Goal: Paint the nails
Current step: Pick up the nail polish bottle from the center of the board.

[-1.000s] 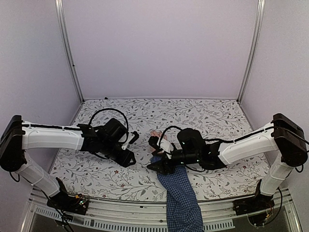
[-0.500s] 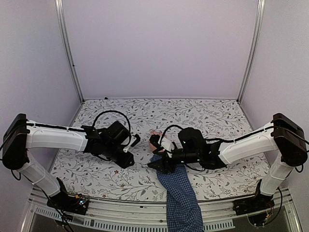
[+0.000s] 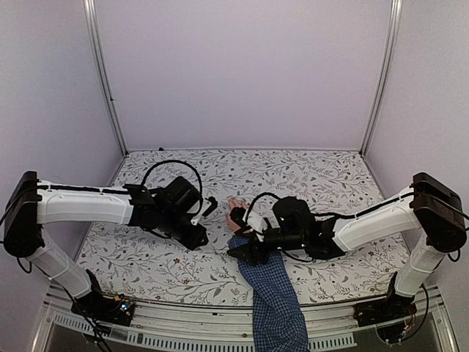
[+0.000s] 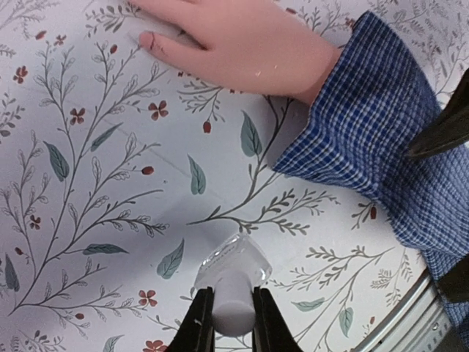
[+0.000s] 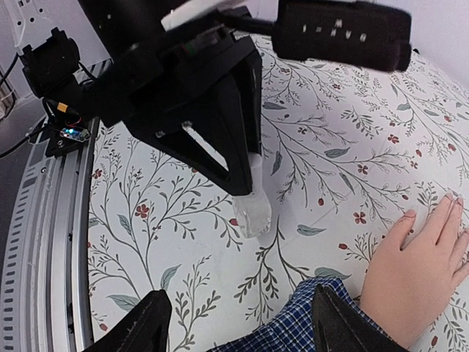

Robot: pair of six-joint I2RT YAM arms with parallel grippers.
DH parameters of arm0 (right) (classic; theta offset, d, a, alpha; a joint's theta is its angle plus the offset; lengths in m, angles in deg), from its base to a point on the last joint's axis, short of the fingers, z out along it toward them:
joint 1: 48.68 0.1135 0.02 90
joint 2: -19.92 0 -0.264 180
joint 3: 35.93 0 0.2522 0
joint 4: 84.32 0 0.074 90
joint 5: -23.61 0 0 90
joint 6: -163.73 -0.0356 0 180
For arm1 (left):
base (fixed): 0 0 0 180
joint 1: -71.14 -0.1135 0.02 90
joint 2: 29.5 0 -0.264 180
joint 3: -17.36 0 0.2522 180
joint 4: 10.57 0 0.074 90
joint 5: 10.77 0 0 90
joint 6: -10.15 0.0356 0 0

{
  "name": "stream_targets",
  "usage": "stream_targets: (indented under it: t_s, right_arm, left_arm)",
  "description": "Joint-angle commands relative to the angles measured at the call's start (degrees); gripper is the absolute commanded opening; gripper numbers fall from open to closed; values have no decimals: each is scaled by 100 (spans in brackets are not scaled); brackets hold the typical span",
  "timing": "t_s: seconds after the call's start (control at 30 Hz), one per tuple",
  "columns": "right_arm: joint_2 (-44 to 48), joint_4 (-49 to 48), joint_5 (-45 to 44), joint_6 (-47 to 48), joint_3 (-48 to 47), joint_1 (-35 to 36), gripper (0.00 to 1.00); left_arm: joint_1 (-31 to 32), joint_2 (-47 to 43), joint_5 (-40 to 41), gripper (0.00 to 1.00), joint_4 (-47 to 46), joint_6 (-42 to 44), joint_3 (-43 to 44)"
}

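Note:
A small pale hand (image 4: 249, 48) lies flat on the flowered table, ending a blue checked sleeve (image 4: 381, 132). Its nails are too small to make out; one fingertip (image 4: 149, 39) shows a faint mark. My left gripper (image 4: 233, 295) is shut on the white cap (image 4: 233, 308) of a clear glass bottle (image 4: 236, 265) that hangs above the table, left of the sleeve. From the right wrist the bottle (image 5: 253, 213) hangs under the left gripper's black fingers (image 5: 238, 158). My right gripper (image 5: 238, 323) is open, straddling the sleeve (image 5: 315, 330) near the wrist, with the hand (image 5: 418, 271) beyond.
A metal rail (image 5: 44, 242) with a small circuit board (image 5: 69, 132) runs along the table's near edge. The sleeve (image 3: 272, 301) trails off over that edge. Both arms meet mid-table, left gripper (image 3: 198, 238) and right gripper (image 3: 245, 253) close together. Frame posts (image 3: 102, 73) stand at the back corners.
The left gripper has closed onto the bottle's cap, and its arm has shifted a little to the right, toward the hand. The right arm has barely moved.

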Motion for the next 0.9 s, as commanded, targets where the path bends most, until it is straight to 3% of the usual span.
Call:
stream_targets:
  t_s: [0.0, 0.33, 0.53, 0.57, 0.63, 0.87]
  right_arm:
    - [105, -299, -41, -16, 88, -31, 68]
    - [897, -1409, 33, 81, 655, -31, 70]
    - [1292, -1482, 197, 326, 598, -25, 75]
    - [1393, -1531, 215, 351, 615, -26, 77]
    - [1600, -1685, 277, 502, 694, -26, 97]
    - [2076, -1431, -251, 590, 550, -4, 99]
  left_arm:
    - [79, -482, -204, 1, 255, -12, 553]
    - [79, -1399, -1050, 0, 210, 53, 1111]
    - [133, -1753, -1375, 0, 105, 100, 1247]
    - [157, -1799, -1459, 0, 73, 115, 1257]
    - [218, -1903, -1608, 0, -54, 120, 1262]
    - [428, -1826, -1609, 0, -68, 138, 1576]
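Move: The left hand already holds the nail polish bottle by its white cap, the bottle's middle about 3 cm below the grip. The open right gripper is some 10 cm to this hand's right, 3 cm nearer the base and 4 cm higher. The mannequin hand lies 12 cm ahead, 12 cm right and 6 cm below; the sleeve cuff 3 cm ahead, 15 cm right, equally low. From the right hand, the bottle is 3 cm ahead, 10 cm left and 6 cm below. The left hand keeps its pinch on the cap and lifts the bottle about 21 cm, fast at first, easing slightly right and back while its fingers swing some 30 degrees from mostly down towards the right gripper. After a short wait the right hand rises too, about 15 cm, levelling its fingers to point left at the bottle and spreading them wide, without touching it. ##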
